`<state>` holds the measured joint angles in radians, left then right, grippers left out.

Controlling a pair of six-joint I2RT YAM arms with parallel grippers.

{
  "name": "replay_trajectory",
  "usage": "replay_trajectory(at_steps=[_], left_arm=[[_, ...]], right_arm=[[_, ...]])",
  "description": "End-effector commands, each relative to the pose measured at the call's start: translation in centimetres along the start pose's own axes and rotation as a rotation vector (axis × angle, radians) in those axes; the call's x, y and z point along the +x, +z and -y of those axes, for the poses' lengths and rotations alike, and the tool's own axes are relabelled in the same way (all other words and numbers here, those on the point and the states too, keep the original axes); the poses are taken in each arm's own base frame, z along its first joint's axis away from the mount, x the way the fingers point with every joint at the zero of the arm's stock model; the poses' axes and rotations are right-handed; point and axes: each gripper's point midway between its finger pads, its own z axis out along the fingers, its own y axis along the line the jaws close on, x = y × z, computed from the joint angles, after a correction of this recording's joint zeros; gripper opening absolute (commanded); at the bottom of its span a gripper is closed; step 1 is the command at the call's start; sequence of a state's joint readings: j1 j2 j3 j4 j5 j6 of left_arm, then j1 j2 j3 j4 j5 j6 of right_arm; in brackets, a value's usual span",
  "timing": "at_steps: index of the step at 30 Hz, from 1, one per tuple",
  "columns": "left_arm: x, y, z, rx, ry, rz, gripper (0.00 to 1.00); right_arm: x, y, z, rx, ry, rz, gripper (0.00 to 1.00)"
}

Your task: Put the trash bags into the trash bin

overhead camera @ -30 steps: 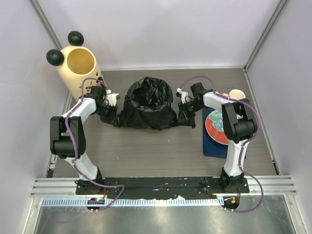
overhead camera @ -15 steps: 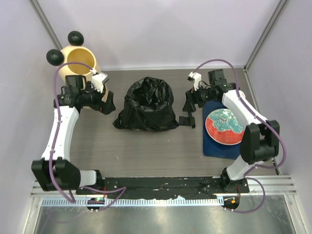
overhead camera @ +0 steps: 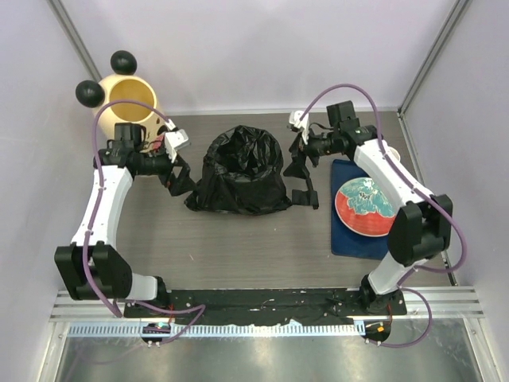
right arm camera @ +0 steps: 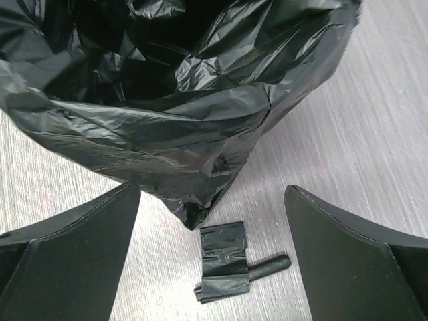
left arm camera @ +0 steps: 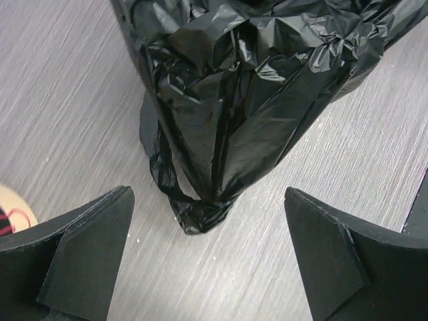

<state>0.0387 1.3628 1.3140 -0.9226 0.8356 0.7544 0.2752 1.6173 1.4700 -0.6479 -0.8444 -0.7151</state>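
The black trash bag (overhead camera: 238,171) sits crumpled on the table with its mouth open upward. A small folded black bag (overhead camera: 305,196) lies at its right corner, also in the right wrist view (right arm camera: 224,262). The cream trash bin (overhead camera: 131,99) with black ball ears stands at the back left. My left gripper (overhead camera: 178,170) hovers open over the bag's left corner (left arm camera: 199,215), touching nothing. My right gripper (overhead camera: 301,161) is open above the bag's right corner (right arm camera: 194,210) and the folded bag. Both left fingers (left arm camera: 87,257) and right fingers (right arm camera: 80,254) stand wide apart.
A red plate (overhead camera: 364,207) rests on a blue mat (overhead camera: 343,239) at the right. A paper cup (overhead camera: 390,151) peeks out behind the right arm. The bin's base (left arm camera: 10,210) shows at the left wrist view's edge. Walls close in on three sides.
Both grippers have opened and let go of the bag's corners, then lifted and drawn back. The bag has stayed slumped on the table.
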Motion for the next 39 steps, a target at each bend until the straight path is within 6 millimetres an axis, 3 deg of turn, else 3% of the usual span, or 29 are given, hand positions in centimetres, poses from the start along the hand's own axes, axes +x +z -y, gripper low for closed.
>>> replay_trajectory(at_steps=[1, 6, 10, 15, 18, 21, 22, 23, 24, 25, 33, 39], left_arm=[[-3.0, 1.2, 0.2, 0.11, 0.185, 0.173, 1.0], [-4.2, 2.9, -0.5, 0.193, 0.164, 0.228, 0.99], [-3.2, 4.7, -1.0, 0.236, 0.127, 0.222, 0.91], [-2.9, 6.8, -1.0, 0.28, 0.112, 0.23, 0.82], [-2.7, 7.6, -1.0, 0.303, 0.095, 0.233, 0.67], [-2.0, 8.1, -1.0, 0.318, 0.078, 0.222, 0.4], [-1.7, 8.1, -0.9, 0.319, 0.081, 0.212, 0.22], [-0.9, 8.2, -0.8, 0.325, 0.095, 0.185, 0.15], [-0.3, 8.3, -0.8, 0.328, 0.099, 0.168, 0.03], [0.2, 8.4, -0.8, 0.332, 0.105, 0.153, 0.0], [6.1, 8.6, -0.5, 0.399, 0.146, -0.002, 0.0], [8.7, 8.1, -0.7, 0.395, 0.122, -0.045, 0.0]], right_arm=[[-1.3, 0.7, -0.5, -0.102, -0.113, 0.051, 0.96], [-2.2, 1.9, -0.9, -0.159, -0.157, 0.092, 0.91], [-2.4, 2.7, -1.5, -0.202, -0.186, 0.113, 0.74], [-2.0, 3.4, -1.8, -0.229, -0.186, 0.121, 0.6], [-1.7, 3.8, -1.9, -0.242, -0.174, 0.12, 0.45], [-1.1, 4.2, -1.7, -0.241, -0.147, 0.103, 0.21], [-0.9, 4.2, -1.6, -0.237, -0.142, 0.095, 0.15], [-0.5, 4.2, -1.4, -0.227, -0.137, 0.082, 0.01], [0.0, 4.2, -1.4, -0.226, -0.127, 0.074, 0.01], [0.5, 4.3, -1.3, -0.224, -0.118, 0.067, 0.01], [6.4, 4.6, -0.3, -0.214, 0.057, -0.011, 0.01], [10.2, 5.1, -0.9, -0.23, 0.156, -0.059, 0.01]])
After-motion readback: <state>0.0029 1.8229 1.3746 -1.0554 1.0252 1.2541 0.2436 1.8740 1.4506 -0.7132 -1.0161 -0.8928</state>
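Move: The open trash bag has its middle about 16 cm right of the left hand, 5 cm ahead and 12 below; its left rim is only some 6 cm right, 4 ahead and 5 below. For the right hand the bag's right rim is about 4 cm left, 1 back and 3 below, the bag's middle 13 cm left, level and 12 below; a black tab lies 20 below and 4 right. The bin is 17 cm ahead, 13 left and 9 below from the left hand. The bag's rim is taken from both sides: the left hand reaches right, forward and down about 5 cm each way, turning some 15 degrees clockwise, while the right hand goes left and down, turning counter-clockwise. Both shut and pinch the plastic, then carry it down about 6 cm while easing outward, the left also slightly back. ##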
